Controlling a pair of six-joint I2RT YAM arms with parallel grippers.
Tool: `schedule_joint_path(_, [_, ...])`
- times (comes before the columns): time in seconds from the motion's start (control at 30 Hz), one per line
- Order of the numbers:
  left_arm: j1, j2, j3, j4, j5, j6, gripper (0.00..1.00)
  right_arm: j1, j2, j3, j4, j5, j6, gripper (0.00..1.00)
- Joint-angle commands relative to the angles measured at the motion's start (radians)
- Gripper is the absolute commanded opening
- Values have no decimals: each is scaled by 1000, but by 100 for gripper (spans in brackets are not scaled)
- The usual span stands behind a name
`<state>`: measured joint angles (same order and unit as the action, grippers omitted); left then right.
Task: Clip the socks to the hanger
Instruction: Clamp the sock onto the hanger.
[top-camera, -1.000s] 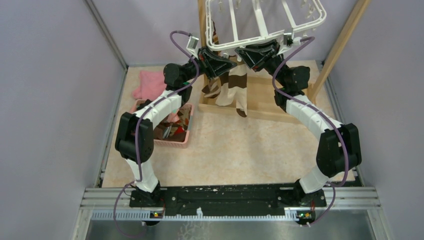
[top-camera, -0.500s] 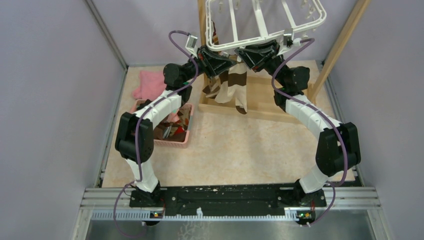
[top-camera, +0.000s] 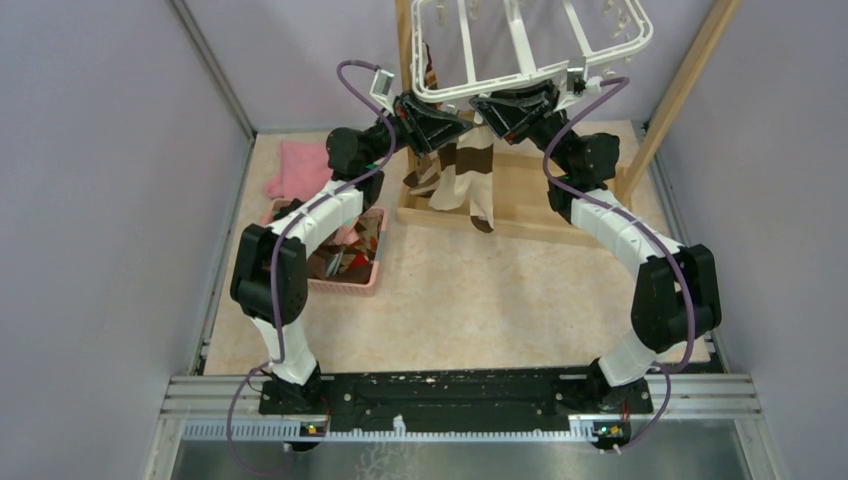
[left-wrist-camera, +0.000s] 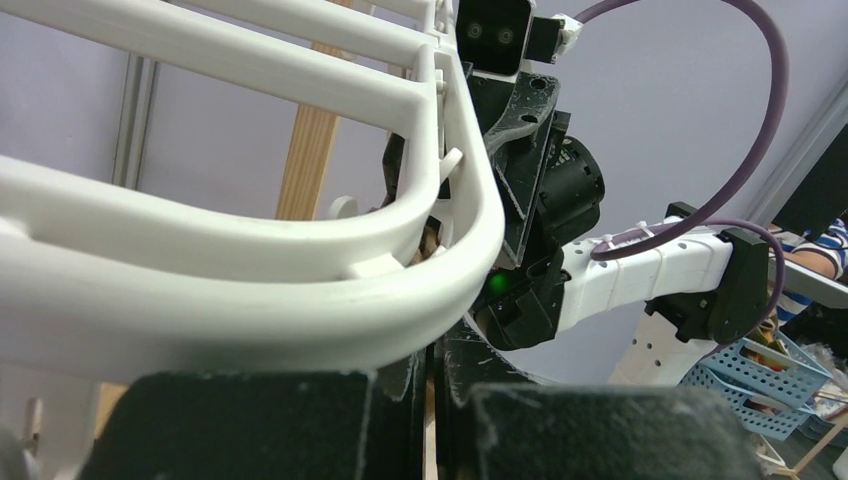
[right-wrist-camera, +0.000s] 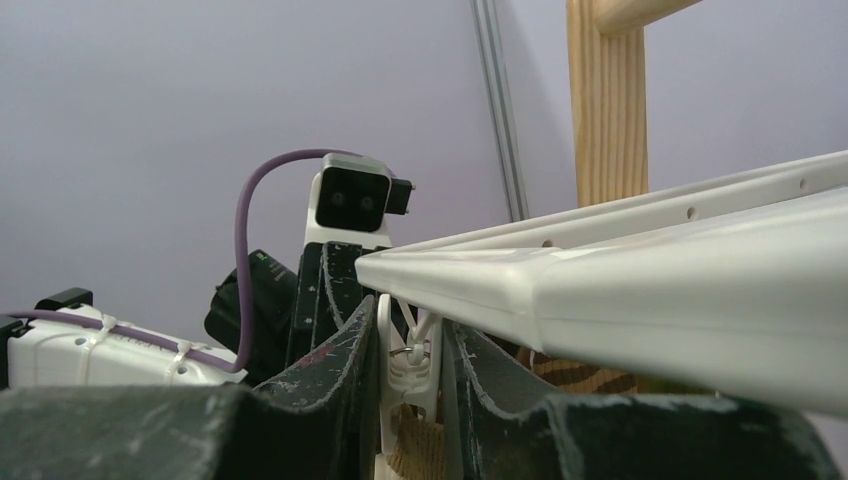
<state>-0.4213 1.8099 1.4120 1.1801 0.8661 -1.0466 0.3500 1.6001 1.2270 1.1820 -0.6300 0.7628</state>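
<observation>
The white hanger (top-camera: 520, 72) sits high at the back, its rim filling the left wrist view (left-wrist-camera: 250, 290) and the right wrist view (right-wrist-camera: 650, 290). A brown-and-cream striped sock (top-camera: 466, 175) hangs under its front rim between both grippers. My left gripper (top-camera: 447, 128) (left-wrist-camera: 432, 370) is shut on the sock's top, and only a thin tan strip shows between its fingers. My right gripper (top-camera: 492, 118) (right-wrist-camera: 408, 350) is shut on a white clip (right-wrist-camera: 408, 372) dangling from the rim. The sock's tan cuff (right-wrist-camera: 420, 445) sits in the clip's mouth.
A pink basket (top-camera: 340, 285) holding more socks stands on the left, beside the left arm. A pink cloth (top-camera: 300, 170) lies behind it. The wooden frame's base (top-camera: 535, 190) is below the hanger and its slanted post (top-camera: 690, 80) rises on the right.
The hanging sock sways a little. Both grippers stay where they were, with the same grip.
</observation>
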Motion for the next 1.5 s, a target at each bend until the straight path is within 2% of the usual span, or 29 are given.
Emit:
schedule_joint_path(0.0, [-5,14,29,66,-6,-15,0,12,16,37,-9,-102,64,17])
schedule_joint_path(0.1, [-5,16,28,63,-5,-15,2,12,14,36,-8,-100,64,22])
schedule_joint_path(0.33, [-5,20,32,57,-7,-15,7,9,0,22,-16,-87,53,43])
schedule_joint_path(0.53, [-5,18,36,56,-8,-16,10,7,-14,9,-27,-79,41,52])
schedule_joint_path(0.67, [-5,14,35,51,-12,-15,18,3,-37,-13,-33,-63,30,61])
schedule_joint_path(0.87, [-5,-21,2,22,-18,16,38,-3,-96,-67,-74,-30,-12,70])
schedule_joint_path(1.03, [-5,-89,-67,-30,-35,78,44,-6,-169,-132,-158,13,-73,75])
schedule_joint_path(1.1, [-7,-124,-101,-54,-35,108,45,-9,-210,-162,-203,43,-107,85])
schedule_joint_path(1.13, [-9,-142,-128,-71,-37,124,46,-11,-231,-178,-227,57,-125,95])
schedule_joint_path(1.17, [-10,-164,-149,-86,-36,140,48,-11,-256,-194,-256,73,-147,98])
schedule_joint_path(1.47, [-22,-332,-285,-215,-8,281,63,-13,-468,-325,-473,191,-297,99])
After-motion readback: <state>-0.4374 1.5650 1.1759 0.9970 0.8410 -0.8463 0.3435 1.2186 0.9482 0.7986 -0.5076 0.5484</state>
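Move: The right fingers already squeeze the clip's handles, so the clip sits at that hand's point; the hanger's front rail runs about 4 cm above and 1 cm ahead of it. The neighbouring clip, with an earlier sock, hangs some 5 cm to the left and level fore and aft. From the left hand, which pinches the striped sock's rim, the squeezed clip is about 3 cm above, 1 cm ahead and 2 cm to the right. The right fingers let go of the clip's handles first, spreading fully as that hand sinks and then draws back and to the right, about 4 cm each way. The left fingers release the sock's rim and open past halfway; that hand dips about 2 cm, then pulls back some 4 cm and slightly left, away from the clip. ##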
